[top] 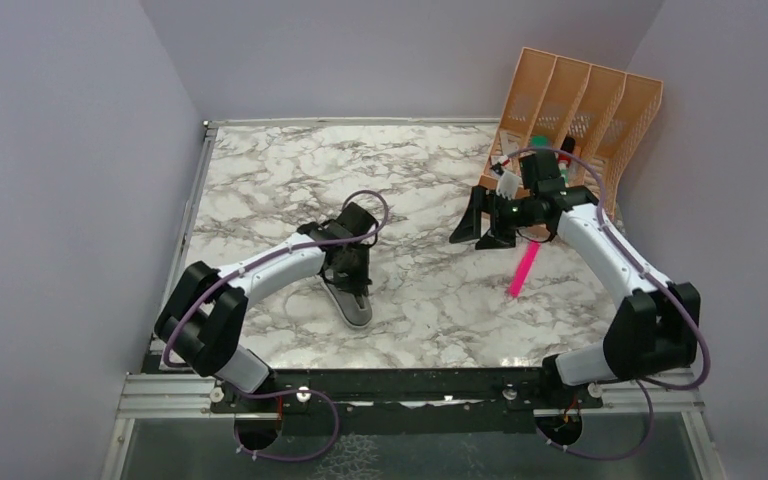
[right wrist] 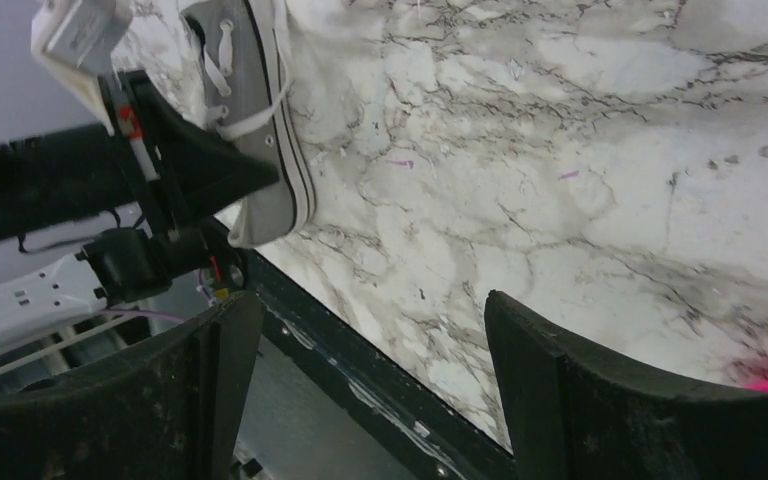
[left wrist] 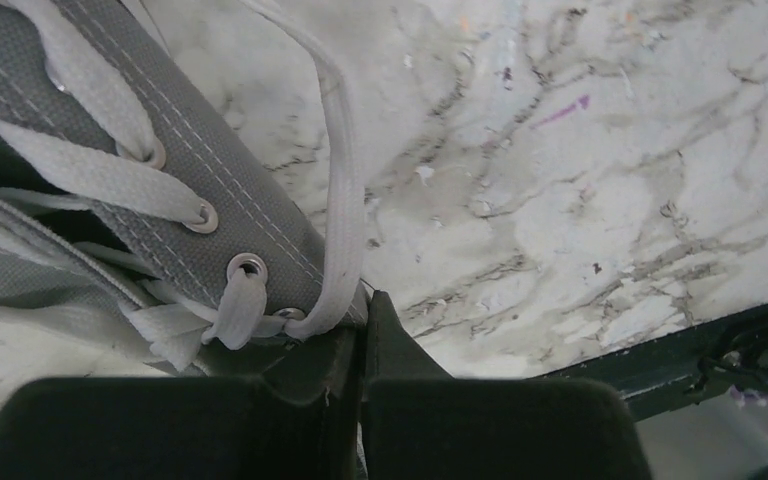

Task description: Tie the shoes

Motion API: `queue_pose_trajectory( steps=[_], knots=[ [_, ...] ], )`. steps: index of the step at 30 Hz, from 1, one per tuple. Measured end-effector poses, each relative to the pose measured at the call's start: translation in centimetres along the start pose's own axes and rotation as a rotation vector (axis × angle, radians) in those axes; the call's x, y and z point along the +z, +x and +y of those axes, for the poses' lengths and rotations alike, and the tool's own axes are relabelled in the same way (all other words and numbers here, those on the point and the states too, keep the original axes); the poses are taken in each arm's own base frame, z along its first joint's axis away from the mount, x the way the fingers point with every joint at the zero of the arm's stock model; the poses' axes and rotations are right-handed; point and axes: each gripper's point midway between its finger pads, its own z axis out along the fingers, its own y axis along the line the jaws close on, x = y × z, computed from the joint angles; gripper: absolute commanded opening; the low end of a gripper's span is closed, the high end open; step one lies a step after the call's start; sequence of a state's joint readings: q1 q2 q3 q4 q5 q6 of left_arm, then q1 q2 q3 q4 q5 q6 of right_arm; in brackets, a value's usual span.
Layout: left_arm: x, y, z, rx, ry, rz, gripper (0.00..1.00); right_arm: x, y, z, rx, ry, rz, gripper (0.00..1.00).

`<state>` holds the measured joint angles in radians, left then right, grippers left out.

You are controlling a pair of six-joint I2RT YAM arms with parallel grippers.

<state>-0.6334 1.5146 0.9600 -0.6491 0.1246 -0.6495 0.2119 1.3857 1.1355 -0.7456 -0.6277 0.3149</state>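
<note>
The shoe (top: 358, 308), a small grey sneaker with a white sole rim, lies left of the table's middle with my left gripper (top: 348, 270) down on it. In the left wrist view the grey canvas (left wrist: 190, 170) with its eyelets fills the left side. A white lace (left wrist: 345, 200) runs down from the top and bends into the last eyelet right at my left gripper (left wrist: 364, 300). That gripper is shut, and I cannot tell whether the lace is pinched. My right gripper (top: 480, 232) hangs open over the marble, apart from the shoe (right wrist: 260, 120); nothing lies between its fingers (right wrist: 520, 380).
An orange slotted file rack (top: 575, 105) stands at the back right, just behind the right arm. A pink stick-like thing (top: 523, 270) lies on the marble under that arm. The table's dark front rail (right wrist: 360, 370) runs well clear of the right gripper. Grey walls close in both sides.
</note>
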Motion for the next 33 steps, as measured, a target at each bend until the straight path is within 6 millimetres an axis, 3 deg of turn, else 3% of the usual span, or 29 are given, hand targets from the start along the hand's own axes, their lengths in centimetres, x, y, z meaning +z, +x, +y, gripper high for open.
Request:
queue_pose_trajectory(
  steps=[5,7,9,13,19,22,27,33],
  knots=[
    [-0.3,0.9,-1.4,0.019,0.041,-0.009,0.0,4.6,0.2,-0.2,0.091,-0.05,0.102,0.81],
    [-1.2,1.2,-0.8,-0.009,0.041,-0.037,0.0,6.9,-0.1,0.8,0.102,-0.063,0.14,0.81],
    [-2.3,1.7,0.2,-0.054,0.037,-0.072,0.0,9.8,0.8,1.5,0.099,-0.058,0.213,0.78],
    [-3.9,2.7,2.0,-0.147,0.041,-0.123,0.0,15.0,1.0,4.7,0.058,-0.072,0.274,0.75],
    [-3.4,4.5,3.7,-0.235,0.017,-0.105,0.0,21.2,1.9,7.6,0.039,-0.012,0.306,0.72],
    [-3.2,4.8,3.9,-0.26,0.012,-0.101,0.0,23.2,1.9,7.4,0.072,0.079,0.281,0.64],
    [-3.3,4.2,3.5,-0.28,0.02,-0.121,0.0,25.0,0.9,5.1,0.169,0.257,0.21,0.54],
    [-3.4,3.8,3.4,-0.303,0.025,-0.133,0.0,25.9,-1.2,4.1,0.22,0.371,0.116,0.54]
  ],
)
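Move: My left hand already pinches the shoe's collar; the shoe's middle lies about 6 cm to its left, 1 cm ahead and a few centimetres lower, toe slanting forward-left. From my right hand, the loose lace beside the shoe lies some 23 cm left, barely 1 cm ahead and 16 cm below; the shoe's middle is 28 cm left and 5 cm back, and a pink stick lies 11 cm right, 1 cm back. I sweep my right hand about 20 cm left while sinking some 14 cm to the lace beside the toe, reaching forward late, with the fingers tipping steeply down and narrowing to half open around its tip. My left hand keeps its pinch on the collar; after a last bit rightward it lifts slightly, draws the shoe's heel end back and left about 5 cm and lowers again. ##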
